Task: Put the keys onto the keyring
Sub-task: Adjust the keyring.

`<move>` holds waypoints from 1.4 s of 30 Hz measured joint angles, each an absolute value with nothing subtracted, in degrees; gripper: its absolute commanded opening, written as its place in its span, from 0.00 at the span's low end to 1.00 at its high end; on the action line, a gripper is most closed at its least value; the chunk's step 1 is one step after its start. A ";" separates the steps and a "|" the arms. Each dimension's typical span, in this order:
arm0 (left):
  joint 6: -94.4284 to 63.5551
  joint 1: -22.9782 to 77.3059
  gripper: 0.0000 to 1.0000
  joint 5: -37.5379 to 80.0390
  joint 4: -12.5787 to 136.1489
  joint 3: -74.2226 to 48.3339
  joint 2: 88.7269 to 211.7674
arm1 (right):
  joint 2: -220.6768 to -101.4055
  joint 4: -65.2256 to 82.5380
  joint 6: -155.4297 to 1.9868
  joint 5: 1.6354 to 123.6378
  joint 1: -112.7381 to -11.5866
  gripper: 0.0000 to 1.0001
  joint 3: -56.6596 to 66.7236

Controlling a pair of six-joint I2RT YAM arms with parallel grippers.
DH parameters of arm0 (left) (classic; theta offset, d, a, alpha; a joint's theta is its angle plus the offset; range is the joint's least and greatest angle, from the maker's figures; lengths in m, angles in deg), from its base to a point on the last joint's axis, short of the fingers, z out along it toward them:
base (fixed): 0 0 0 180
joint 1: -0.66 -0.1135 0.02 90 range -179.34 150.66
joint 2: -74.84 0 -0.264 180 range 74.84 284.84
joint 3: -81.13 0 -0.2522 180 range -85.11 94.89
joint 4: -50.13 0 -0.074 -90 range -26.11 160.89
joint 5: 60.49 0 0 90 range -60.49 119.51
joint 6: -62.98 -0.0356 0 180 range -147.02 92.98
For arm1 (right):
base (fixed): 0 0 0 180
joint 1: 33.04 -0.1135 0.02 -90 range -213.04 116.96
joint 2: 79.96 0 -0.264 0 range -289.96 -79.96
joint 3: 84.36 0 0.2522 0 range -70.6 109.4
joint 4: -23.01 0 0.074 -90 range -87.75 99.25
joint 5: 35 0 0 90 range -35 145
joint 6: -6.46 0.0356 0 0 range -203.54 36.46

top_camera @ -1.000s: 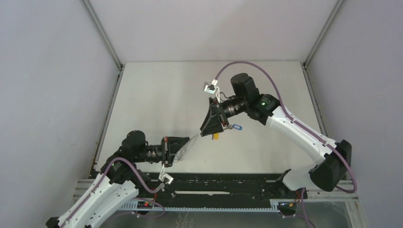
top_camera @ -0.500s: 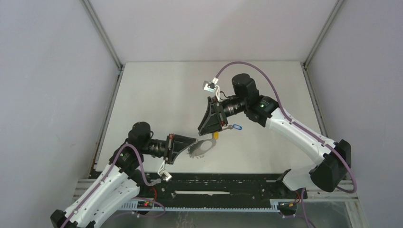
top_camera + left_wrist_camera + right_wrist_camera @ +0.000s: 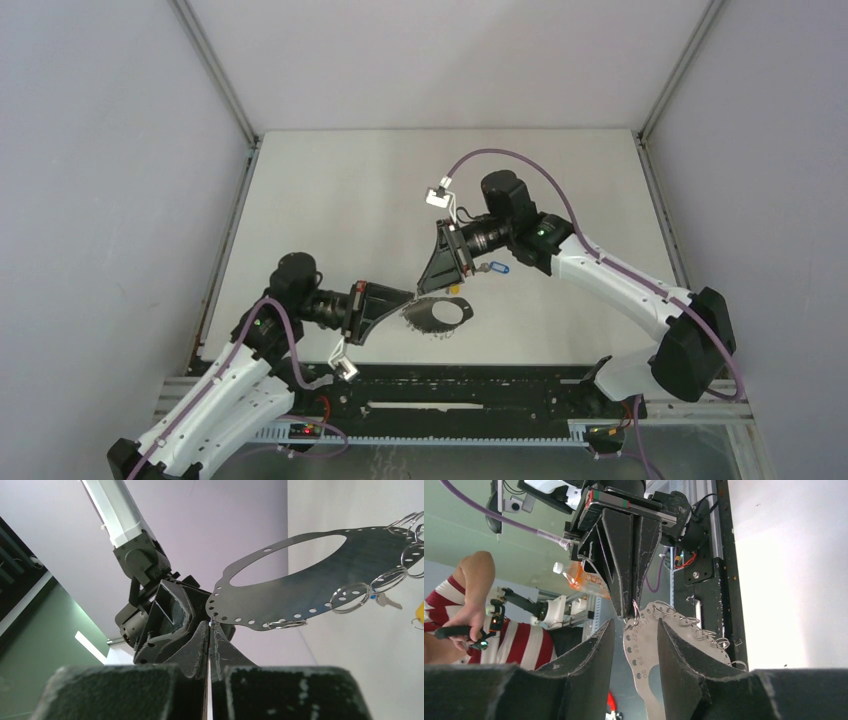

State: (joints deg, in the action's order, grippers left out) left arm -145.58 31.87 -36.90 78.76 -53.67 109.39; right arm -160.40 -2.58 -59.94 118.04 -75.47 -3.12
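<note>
The keyring [image 3: 440,313] is a flat grey metal plate with a big hole, numbered holes round its rim and several small split rings [image 3: 350,597]. My left gripper [image 3: 404,299] is shut on its edge [image 3: 210,623] and holds it hanging down above the table. My right gripper [image 3: 434,287] hangs over the same end, open, its fingers [image 3: 599,650] either side of the plate's rim [image 3: 640,645] without pinching it. A blue-tagged key [image 3: 496,267] lies on the table beside the right wrist, its metal blade [image 3: 387,600] showing past the rings. A yellow key head [image 3: 419,611] peeks in at the left wrist view's right edge.
A black rail [image 3: 470,385] runs along the near table edge behind both arm bases. White walls close the table on three sides. In the right wrist view a person in a red-striped shirt [image 3: 454,630] stands beyond the rail.
My left arm has swung the keyring right and turned it under the right gripper. The right gripper has come down and slightly left over its end, jaws a little narrower.
</note>
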 measured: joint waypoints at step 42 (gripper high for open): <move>-145.60 29.29 0.00 -42.12 74.63 -53.67 110.85 | -172.19 67.42 1.87 128.49 -75.19 0.00 -19.10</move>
State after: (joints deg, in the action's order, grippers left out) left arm -145.60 29.29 -42.12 74.63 -53.67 110.85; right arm -172.19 67.42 1.87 128.49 -75.19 -19.10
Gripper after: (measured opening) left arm 0.011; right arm 0.007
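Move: The ring pinched at the left fingertips, on the keyring plate's corner, sits between the open right fingers, about 1 cm left, 1 cm back and 1 cm below the right hand point, and 1 cm right of the left one. From the right hand the plate's middle is roughly 4 cm back, 3 cm right and 4 cm down; on the table some 27 cm below, the yellow-tagged key lies about 7 cm ahead and 5 cm right, the blue-tagged key 11 cm ahead and 12 cm right. Edging back and left by only about 1 cm each way, the right hand brings its half-open fingers onto the ring at the plate's corner and shuts them on it, all the while rolling about its own pointing axis some 25-30 degrees, forward side going down. The left fingers keep their pinch on the same ring and lift it about 1 cm. ##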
